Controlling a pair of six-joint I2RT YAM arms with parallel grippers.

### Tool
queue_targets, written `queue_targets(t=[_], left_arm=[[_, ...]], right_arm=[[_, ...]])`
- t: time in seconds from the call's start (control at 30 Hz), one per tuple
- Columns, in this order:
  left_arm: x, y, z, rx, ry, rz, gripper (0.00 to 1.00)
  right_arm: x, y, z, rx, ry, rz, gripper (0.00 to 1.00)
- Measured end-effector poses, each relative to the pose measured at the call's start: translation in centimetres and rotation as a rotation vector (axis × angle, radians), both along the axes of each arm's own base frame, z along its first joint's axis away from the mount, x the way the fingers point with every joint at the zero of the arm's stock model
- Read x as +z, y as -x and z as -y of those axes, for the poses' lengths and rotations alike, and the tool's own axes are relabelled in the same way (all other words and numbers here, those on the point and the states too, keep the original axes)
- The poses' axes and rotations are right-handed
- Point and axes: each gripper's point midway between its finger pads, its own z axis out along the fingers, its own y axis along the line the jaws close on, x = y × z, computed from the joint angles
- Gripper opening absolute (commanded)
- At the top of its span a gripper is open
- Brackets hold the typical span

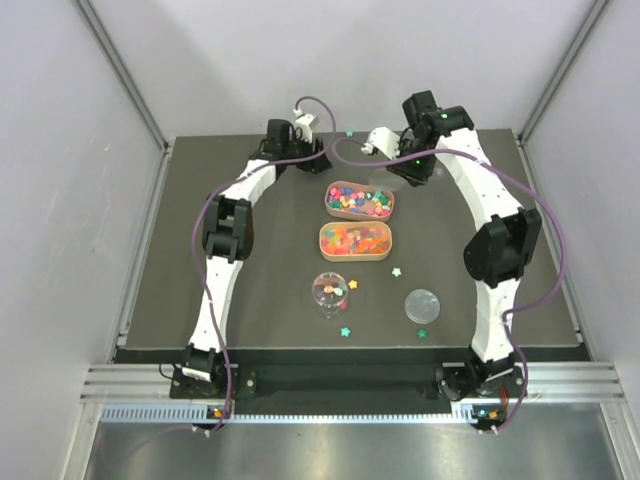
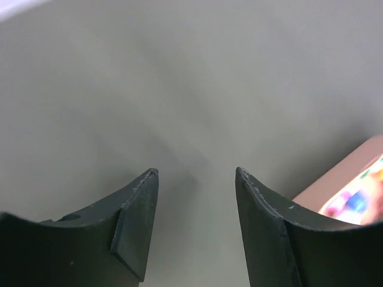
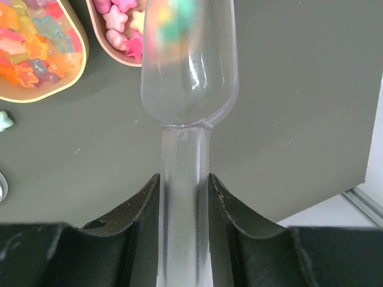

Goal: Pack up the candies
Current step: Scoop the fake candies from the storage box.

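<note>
Star-shaped candies fill two oval trays: a pink one (image 1: pixel 359 199) and an orange-rimmed one (image 1: pixel 355 240) nearer the arms. A few candies lie in the clear round jar (image 1: pixel 328 292), which stands upright in front of the trays. My right gripper (image 3: pixel 184 179) is shut on the handle of a clear scoop (image 3: pixel 188 72), held behind the pink tray's right end (image 1: pixel 405 168). A few blurred candies (image 3: pixel 173 18) show through the scoop's empty bowl. My left gripper (image 2: pixel 196 173) is open with nothing between its fingers, low over bare table left of the pink tray (image 2: pixel 353 191), at the back (image 1: pixel 315 158).
The jar's round lid (image 1: pixel 422 304) lies flat to the jar's right. Loose stars lie on the dark mat (image 1: pixel 250 290): one by the orange tray (image 1: pixel 396 271), one beside the jar (image 1: pixel 352 284), two near the front edge (image 1: pixel 345 331) and one at the back (image 1: pixel 349 132).
</note>
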Motion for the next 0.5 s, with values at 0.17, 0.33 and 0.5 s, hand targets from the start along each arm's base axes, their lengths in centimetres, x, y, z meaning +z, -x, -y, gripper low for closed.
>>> queue_targets(t=[0.17,0.33,0.5], left_arm=[[2.2,-0.2,3.2,-0.041,0.091,0.064,0.6],[2.6,0.0,5.1,-0.09,0.149,0.082,0.59],[0.4,0.9,5.9,-0.134,0.161,0.041,0.56]], right_arm=[[-0.2,0.8,-0.2,0.004,0.021,-0.022,0.0],[-0.4,1.5,-1.2,0.032,0.044,-0.037,0.0],[-0.5,1.4,-1.9,0.048,0.058,-0.031,0.0]])
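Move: The pink candy tray lies about 10 cm to the right of my open left hand and 10 cm back from it, 4 cm lower. A loose teal candy is some 12 cm ahead of that hand and 8 cm right. From my right hand, which already holds the scoop, the pink tray is roughly 16 cm left, 6 cm ahead and 17 cm below. The yellow tray sits 13 cm behind the pink one. I swing my left hand about 6 cm to the right, hopping up nearly 3 cm and sinking back, to bring its open fingers close by the pink tray's far wall; the wrist turns some 10 degrees clockwise and its left side dips as much. My right hand keeps its grip on the scoop handle and eases the bowl a little back, then about 2 cm left, high over the tray. ##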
